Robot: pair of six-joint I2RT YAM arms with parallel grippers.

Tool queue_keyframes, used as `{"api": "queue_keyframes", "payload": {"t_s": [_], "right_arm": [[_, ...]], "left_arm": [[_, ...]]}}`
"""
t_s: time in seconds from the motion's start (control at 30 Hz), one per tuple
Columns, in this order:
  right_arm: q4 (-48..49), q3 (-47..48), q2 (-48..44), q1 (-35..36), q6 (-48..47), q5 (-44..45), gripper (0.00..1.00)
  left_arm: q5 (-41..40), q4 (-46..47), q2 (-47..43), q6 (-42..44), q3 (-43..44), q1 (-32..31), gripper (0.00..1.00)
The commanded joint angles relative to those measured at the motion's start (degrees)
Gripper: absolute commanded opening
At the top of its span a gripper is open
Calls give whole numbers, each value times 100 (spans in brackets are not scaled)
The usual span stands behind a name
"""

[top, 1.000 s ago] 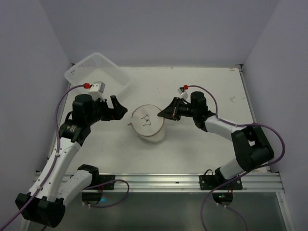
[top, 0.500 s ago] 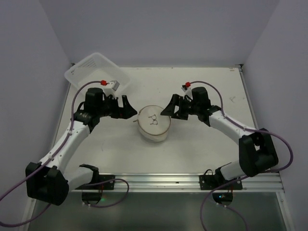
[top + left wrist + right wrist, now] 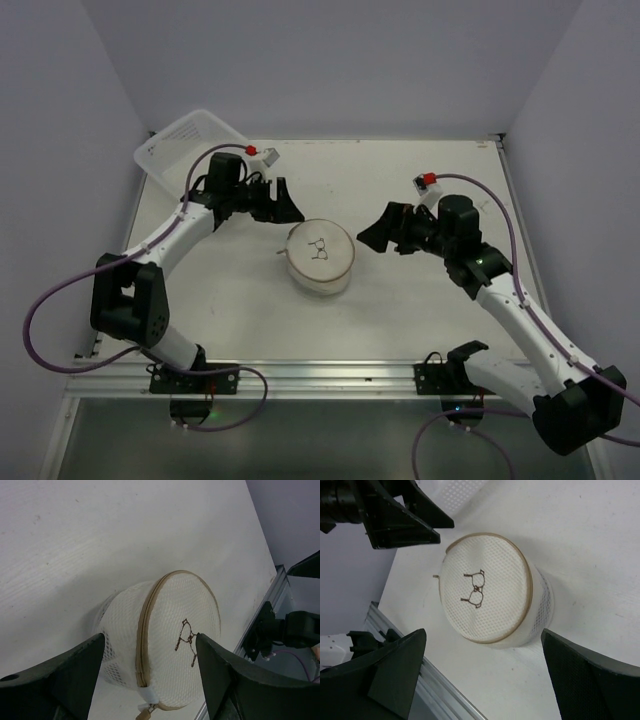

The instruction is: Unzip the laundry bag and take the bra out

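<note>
The laundry bag is a round cream-white mesh drum with a dark bra pictogram on its flat top and a tan zip round the rim. It sits zipped shut mid-table. Its zip pull hangs at the bag's left side. The bag also shows in the left wrist view and the right wrist view. My left gripper is open and empty, just behind and left of the bag. My right gripper is open and empty, just right of the bag. No bra shows.
A clear plastic tub stands tilted at the back left corner, behind the left arm. The metal rail runs along the table's near edge. Grey walls close in the left, back and right sides.
The left arm has swung back and right, from beside the bag to behind it. The right gripper has drawn away to the right. The bag has stayed in place.
</note>
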Motion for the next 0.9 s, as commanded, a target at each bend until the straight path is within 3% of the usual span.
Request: {"api": "queue_keyframes", "payload": {"t_s": [0.0,0.17,0.37,0.47,0.5,0.57,0.7,0.8,0.87], "right_arm": [[-285,-391,-339,7,130,240,99],[-391,-594,-621,7,147,319,99],[-365,-656,-735,15,139,293,99],[-225,-735,-762,42,208,223,99],[-181,-787,-770,77,235,214,99],[-67,-823,-779,164,323,231,99],[302,-998,-832,760,516,625,99],[715,-1139,-885,1374,797,1336,98],[908,-1131,-832,1701,981,1741,98]], "left_arm": [[497,14,239,231,371,-127,76],[181,-311,582,450,609,-339,70],[14,-452,731,521,539,-523,48],[-56,-504,697,433,398,-620,24],[-65,-504,670,381,250,-655,11],[-153,-426,539,118,48,-673,0],[-310,1080,-163,-1294,-962,-673,0],[-1038,1988,-963,-2771,-1920,-708,0],[-1996,2351,-1569,-3756,-2536,-795,0]]}}
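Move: The laundry bag stands with its zipped lid uppermost, its middle roughly 6 cm back, 7 cm right and 9 cm below my left hand. Its zip pull is about 7 cm back, 3 cm left and 7 cm below that hand. The white basket lies some 22 cm ahead, 26 cm left and 12 cm below. From my right hand, the bag's middle is about 5 cm ahead, 11 cm left and 14 cm below. I bring my left hand right and down onto the bag's far-left lid rim, about 4 cm below, shutting the half-closing fingers to pinch the zipper edge ahead of the pull. Then I draw the rim back some 5 cm, tipping the fingers down. Meanwhile my right hand, wide open, sinks about 4 cm and goes back about 6, swinging left late towards the lid's right side. ##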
